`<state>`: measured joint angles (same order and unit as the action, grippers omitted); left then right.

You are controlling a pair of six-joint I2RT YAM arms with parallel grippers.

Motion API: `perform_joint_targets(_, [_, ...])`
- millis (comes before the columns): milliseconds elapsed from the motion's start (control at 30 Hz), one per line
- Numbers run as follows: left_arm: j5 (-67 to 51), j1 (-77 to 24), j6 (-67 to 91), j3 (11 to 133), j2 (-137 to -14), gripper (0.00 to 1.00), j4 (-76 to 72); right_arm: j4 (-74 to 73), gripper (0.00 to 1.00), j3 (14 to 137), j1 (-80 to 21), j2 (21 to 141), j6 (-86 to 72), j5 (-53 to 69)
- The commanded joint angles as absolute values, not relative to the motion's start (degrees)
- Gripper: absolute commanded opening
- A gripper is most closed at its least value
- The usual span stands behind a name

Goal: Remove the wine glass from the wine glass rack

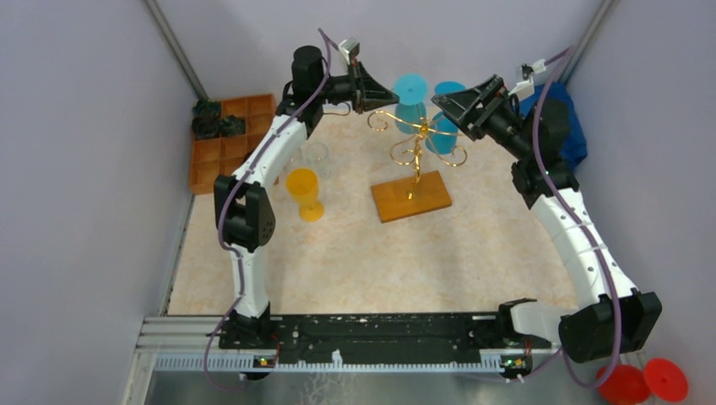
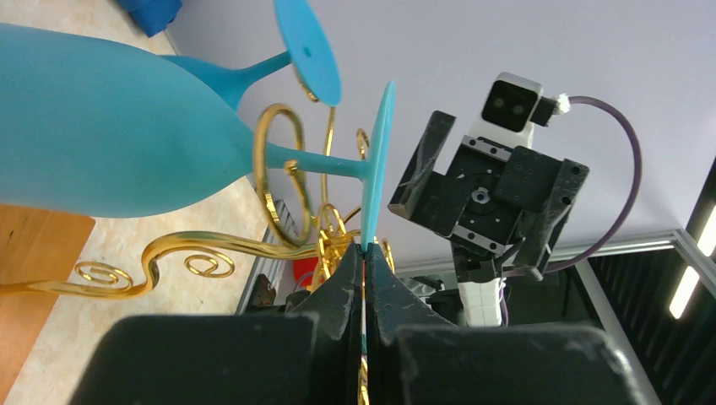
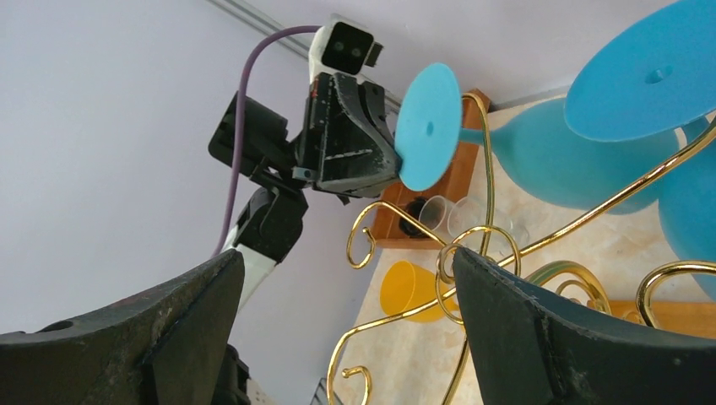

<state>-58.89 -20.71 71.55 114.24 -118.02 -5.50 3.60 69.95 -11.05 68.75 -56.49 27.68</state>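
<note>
The gold wire rack (image 1: 418, 139) stands on its wooden base (image 1: 411, 197) at mid-table. Two frosted blue wine glasses hang upside down from its arms. My left gripper (image 1: 393, 88) is shut on the rim of the left glass's round foot (image 1: 411, 86). In the left wrist view the fingers (image 2: 346, 278) pinch that foot (image 2: 377, 160) edge-on, with the bowl (image 2: 110, 135) still beside a gold loop (image 2: 263, 169). My right gripper (image 1: 447, 112) is open and empty by the second glass (image 1: 445, 128). In the right wrist view its jaws (image 3: 346, 278) gape toward the rack (image 3: 487, 160).
A yellow glass (image 1: 304, 192) and a clear cup (image 1: 317, 158) stand left of the rack. An orange compartmented tray (image 1: 228, 148) with dark items sits at the back left. A blue cloth (image 1: 574, 126) lies at the back right. Red discs (image 1: 642, 381) lie off the table's near right.
</note>
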Motion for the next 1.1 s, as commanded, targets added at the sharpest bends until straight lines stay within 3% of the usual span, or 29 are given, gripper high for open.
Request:
perform_joint_targets(0, [-58.2, -21.4, 70.1, 110.7, -114.9, 0.00, -5.2, 6.8, 0.92, 69.9, -10.5, 68.4, -57.3, 28.8])
perform_joint_targets(200, [-56.8, -21.4, 68.2, 100.8, -107.6, 0.00, -6.9, 6.8, 0.92, 69.7, -10.5, 68.3, -57.5, 28.9])
perform_joint_targets(467, [-55.8, -20.0, 65.2, 96.8, -101.7, 0.00, -5.0, 9.1, 0.92, 68.6, -10.5, 68.6, -59.8, 30.0])
perform_joint_targets(933, [-56.8, -7.9, 63.6, 90.1, -96.1, 0.00, -4.6, 8.9, 0.91, 68.8, -10.5, 68.9, -60.0, 30.7])
perform_joint_targets(1067, [-58.2, -6.0, 66.4, 89.4, -94.9, 0.00, -11.1, 9.0, 0.91, 68.2, -10.5, 68.9, -58.9, 30.6])
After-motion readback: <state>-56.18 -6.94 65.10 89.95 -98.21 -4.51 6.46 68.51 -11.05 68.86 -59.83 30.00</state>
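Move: The left hand already pinches the foot of a hanging blue wine glass whose stem is still in the rack's hook; the rack's hub is some 8 cm back, 6 cm right and 3 cm lower. The other blue glass hangs about 12 cm right and 10 cm lower, 1 cm ahead. The yellow glass, standing where there is open table, is roughly 22 cm left, 11 cm back and 28 cm below; from the right hand it is about 36 cm left, 4 cm back and 32 cm below. Keeping its pinch on the foot, the left hand dips nearly 3 cm, then draws back towards its base by about 5 cm while rising again to a little above its starting height, working the stem out of the rack's hook. It then sweeps left and comes forward again, quickening, to end some 12 cm left of its start on the side of the standing glasses, the wrist turning about 15 degrees counter-clockwise and the fingers staying shut. ##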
